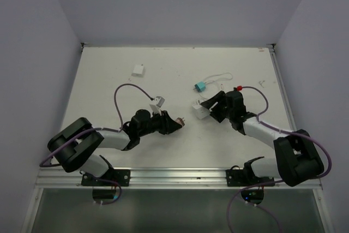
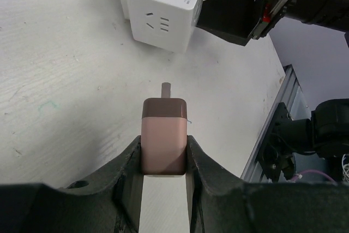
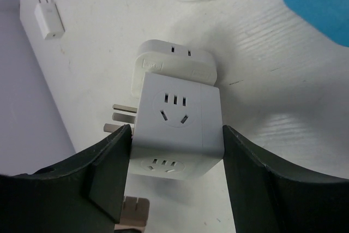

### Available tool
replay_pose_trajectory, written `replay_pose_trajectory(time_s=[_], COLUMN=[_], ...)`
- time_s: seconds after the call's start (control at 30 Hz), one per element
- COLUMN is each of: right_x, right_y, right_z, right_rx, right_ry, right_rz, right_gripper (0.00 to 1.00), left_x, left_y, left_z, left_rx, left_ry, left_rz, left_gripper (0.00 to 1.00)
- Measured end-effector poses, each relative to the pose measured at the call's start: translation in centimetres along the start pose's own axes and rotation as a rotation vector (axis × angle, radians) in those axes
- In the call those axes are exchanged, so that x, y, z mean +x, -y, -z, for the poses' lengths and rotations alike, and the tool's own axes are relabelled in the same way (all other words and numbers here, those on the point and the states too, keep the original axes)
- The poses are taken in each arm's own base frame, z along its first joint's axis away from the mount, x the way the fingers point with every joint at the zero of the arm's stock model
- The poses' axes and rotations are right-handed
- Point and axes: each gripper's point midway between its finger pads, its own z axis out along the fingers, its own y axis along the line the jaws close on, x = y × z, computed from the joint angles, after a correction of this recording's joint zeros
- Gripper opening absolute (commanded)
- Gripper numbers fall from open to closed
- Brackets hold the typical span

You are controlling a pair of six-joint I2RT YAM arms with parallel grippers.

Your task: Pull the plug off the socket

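Note:
The plug [image 2: 163, 135], a rose-gold block with a darker tip and a bare prong, sits between the fingers of my left gripper [image 2: 163, 147], which is shut on it. It is held just above the table, apart from the socket [image 2: 162, 17]. The socket [image 3: 177, 126] is a white cube with slot marks on its faces and its own prongs sticking out to one side. My right gripper [image 3: 177, 135] is shut on its two sides. From above, the plug [image 1: 179, 122] and the socket [image 1: 199, 111] face each other with a short gap between them.
A second white adapter [image 3: 174, 61] lies right behind the socket. A teal plug [image 1: 200, 87] with a white cable [image 1: 219, 77] lies beyond it. A white charger [image 1: 138, 70] sits far left.

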Motion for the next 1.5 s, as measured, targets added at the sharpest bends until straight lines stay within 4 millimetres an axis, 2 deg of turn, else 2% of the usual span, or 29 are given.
replay_pose_trajectory(time_s=[0.07,0.23,0.4,0.5,0.6,0.73,0.83,0.97,1.03,1.1,1.23,1.27,1.37,1.5], right_x=[-1.1,-1.6,-1.8,-1.9,-1.9,-1.5,-1.0,-0.1,0.2,0.5,0.9,1.0,1.2,1.7], right_y=[0.5,0.8,1.0,1.1,1.3,1.3,1.3,1.2,1.0,0.8,0.5,0.4,0.2,0.1], right_z=[0.2,0.5,0.7,0.8,1.2,1.3,1.4,1.4,1.3,1.2,1.0,1.0,1.0,1.3], right_rx=[0.026,0.046,0.051,0.053,0.055,0.045,0.028,0.004,-0.01,-0.023,-0.04,-0.044,-0.05,-0.057], right_ry=[0.053,0.086,0.096,0.097,0.093,0.065,0.034,-0.016,-0.043,-0.065,-0.1,-0.111,-0.138,-0.179], right_rz=[0.0,0.03,0.075,0.108,0.151,0.212,0.255,0.307,0.33,0.351,0.396,0.409,0.453,0.519], right_gripper=[0.0,0.0,0.0,0.0,0.0,0.0,0.0,0.0,0.0,0.0,0.0,0.0,0.0,0.0], left_x=[-0.3,-1.2,-1.9,-3.3,-5.0,-7.5,-9.7,-11.7,-12.1,-12.4,-12.4,-12.4,-12.4,-12.6], left_y=[0.3,0.8,-0.3,-2.7,-5.8,-9.5,-11.4,-13.2,-13.9,-14.4,-15.0,-15.1,-15.1,-14.8], left_z=[0.1,0.6,1.0,1.5,2.0,1.4,0.3,-0.9,-1.5,-2.0,-2.4,-2.4,-2.3,-1.8], left_rx=[0.004,0.0,-0.046,-0.099,-0.172,-0.242,-0.252,-0.246,-0.247,-0.247,-0.251,-0.254,-0.255,-0.276], left_ry=[0.012,0.043,0.057,0.084,0.114,0.128,0.141,0.15,0.144,0.137,0.128,0.126,0.12,0.109], left_rz=[0.011,0.023,0.039,0.073,0.117,0.177,0.206,0.234,0.249,0.259,0.273,0.275,0.285,0.278], left_gripper=[0.0,0.0,0.0,0.0,0.0,0.01,0.07,0.21,0.24,0.35,0.7,0.74,0.86,0.93])
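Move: The left gripper still holds the pink plug, already off the socket; its set-down spot is bare table about 16 cm ahead, 5 cm left and 5 cm below. The socket sits 8 cm ahead and 10 cm right, about level; on the table, the teal charger is 22 cm ahead, 8 cm right, the white adapter 30 cm ahead, 18 cm left. From the right gripper, which holds the socket, that spot lies some 8 cm ahead, 15 cm left. Lift the left gripper slightly, then carry the pink plug forward about 17 cm and some 9 cm left, away from the socket and down to the bare table, turning counter-clockwise and tipping the fingers down; open wide to let go. Keep the right gripper closed on the socket, easing it right, then back left while turning it about 25 degrees counter-clockwise. ##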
